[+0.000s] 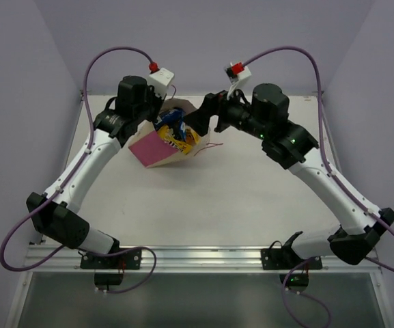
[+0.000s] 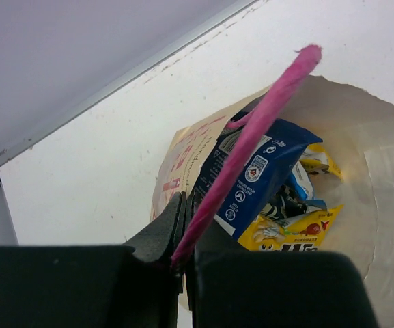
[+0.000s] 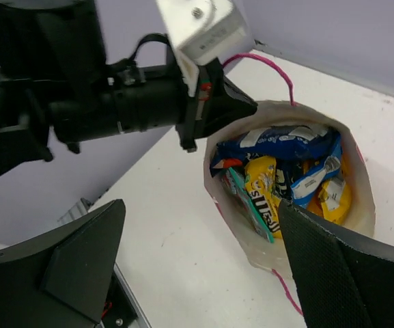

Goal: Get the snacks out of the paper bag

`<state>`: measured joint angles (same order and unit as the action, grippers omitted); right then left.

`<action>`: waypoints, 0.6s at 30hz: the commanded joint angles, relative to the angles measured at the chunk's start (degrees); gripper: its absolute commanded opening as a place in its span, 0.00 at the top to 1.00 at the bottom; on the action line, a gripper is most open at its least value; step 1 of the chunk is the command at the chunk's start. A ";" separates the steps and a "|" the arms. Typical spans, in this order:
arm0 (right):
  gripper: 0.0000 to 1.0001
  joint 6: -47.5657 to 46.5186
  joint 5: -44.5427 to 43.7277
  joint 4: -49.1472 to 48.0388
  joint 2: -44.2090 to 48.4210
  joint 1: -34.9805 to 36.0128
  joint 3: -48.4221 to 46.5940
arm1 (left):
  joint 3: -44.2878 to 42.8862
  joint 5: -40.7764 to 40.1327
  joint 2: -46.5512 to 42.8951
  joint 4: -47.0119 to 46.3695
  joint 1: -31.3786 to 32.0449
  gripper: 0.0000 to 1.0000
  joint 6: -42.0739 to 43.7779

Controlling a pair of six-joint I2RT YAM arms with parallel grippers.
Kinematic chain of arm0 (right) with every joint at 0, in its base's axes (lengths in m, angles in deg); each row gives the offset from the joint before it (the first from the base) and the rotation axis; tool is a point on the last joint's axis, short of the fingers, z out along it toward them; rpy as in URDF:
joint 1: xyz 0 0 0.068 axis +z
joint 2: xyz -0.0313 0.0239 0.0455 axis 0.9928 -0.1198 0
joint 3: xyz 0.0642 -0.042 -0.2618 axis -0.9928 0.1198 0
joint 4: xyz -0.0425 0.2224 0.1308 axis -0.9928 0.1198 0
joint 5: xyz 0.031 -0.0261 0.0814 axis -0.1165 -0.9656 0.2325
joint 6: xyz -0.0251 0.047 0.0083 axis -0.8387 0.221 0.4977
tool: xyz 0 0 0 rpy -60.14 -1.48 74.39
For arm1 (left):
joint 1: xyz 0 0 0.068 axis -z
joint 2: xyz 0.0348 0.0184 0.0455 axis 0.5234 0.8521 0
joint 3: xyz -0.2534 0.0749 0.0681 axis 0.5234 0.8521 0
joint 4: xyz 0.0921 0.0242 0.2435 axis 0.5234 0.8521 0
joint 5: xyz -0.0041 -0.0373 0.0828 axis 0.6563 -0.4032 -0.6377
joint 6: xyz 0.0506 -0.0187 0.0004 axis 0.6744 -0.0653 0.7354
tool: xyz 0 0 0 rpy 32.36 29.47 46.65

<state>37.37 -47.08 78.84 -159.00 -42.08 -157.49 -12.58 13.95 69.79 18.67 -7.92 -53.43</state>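
Note:
The paper bag [image 1: 157,150] stands tilted at the back of the table, its pink side panel facing the front and its mouth open. The snacks [image 1: 173,134] fill it: a blue pouch [image 2: 258,171], a yellow wrapper [image 2: 289,234], and in the right wrist view another blue pouch [image 3: 285,140], a yellow wrapper [image 3: 261,191] and a teal one [image 3: 248,205]. My left gripper [image 2: 181,213] is shut on the bag's pink string handle [image 2: 255,133] at the rim. My right gripper [image 3: 203,253] hangs open above the bag's mouth, holding nothing.
The left gripper [image 3: 220,109] and its wrist reach across the right wrist view to the bag's rim [image 3: 364,184]. A second pink handle [image 1: 210,145] trails on the white table [image 1: 251,198]. Lilac walls close in the back and sides.

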 commanded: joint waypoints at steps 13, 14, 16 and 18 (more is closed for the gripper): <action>0.18 5.56 -7.55 -14.73 -6.47 0.62 18.97 | 5.31 3.53 -6.15 -4.97 5.54 1.00 0.94; 0.19 2.93 -8.27 -15.87 -7.00 0.62 19.66 | 5.84 4.75 -6.42 -4.89 5.98 1.00 1.03; 0.24 -1.89 -9.24 -20.87 -7.97 0.62 21.51 | 7.59 5.81 -7.47 -4.89 6.24 1.00 1.12; 0.27 -3.68 -10.29 -23.60 -9.02 0.62 21.78 | 8.39 6.34 -8.00 -4.98 6.42 1.00 1.12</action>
<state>39.71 -53.96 65.44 -167.69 -41.76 -135.92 -5.28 17.38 64.76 17.20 -2.13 -51.92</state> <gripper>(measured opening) 0.743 0.034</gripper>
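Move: The yellow snack packet in the tipped paper bag lies about 10 cm ahead of the right hand, 8 cm to its left and roughly 24 cm below. From that same hand the blue packet is some 14 cm ahead, 12 cm left and 21 cm down; the bag's free handle is about 6 cm ahead, 2 cm right and 22 cm down. From the left hand, the yellow packet lies about 3 cm back, 7 cm right and 11 cm below. Keeping its pinch on the bag's pink handle, the left hand draws the bag back and to the right by some 6 cm, sinking slightly and turning about 10 degrees clockwise. Meanwhile the right hand drops nearly 20 cm and eases about 5 cm forward to the bag's mouth, its fingers dipping towards the snacks and narrowing from wide open to about three quarters. ##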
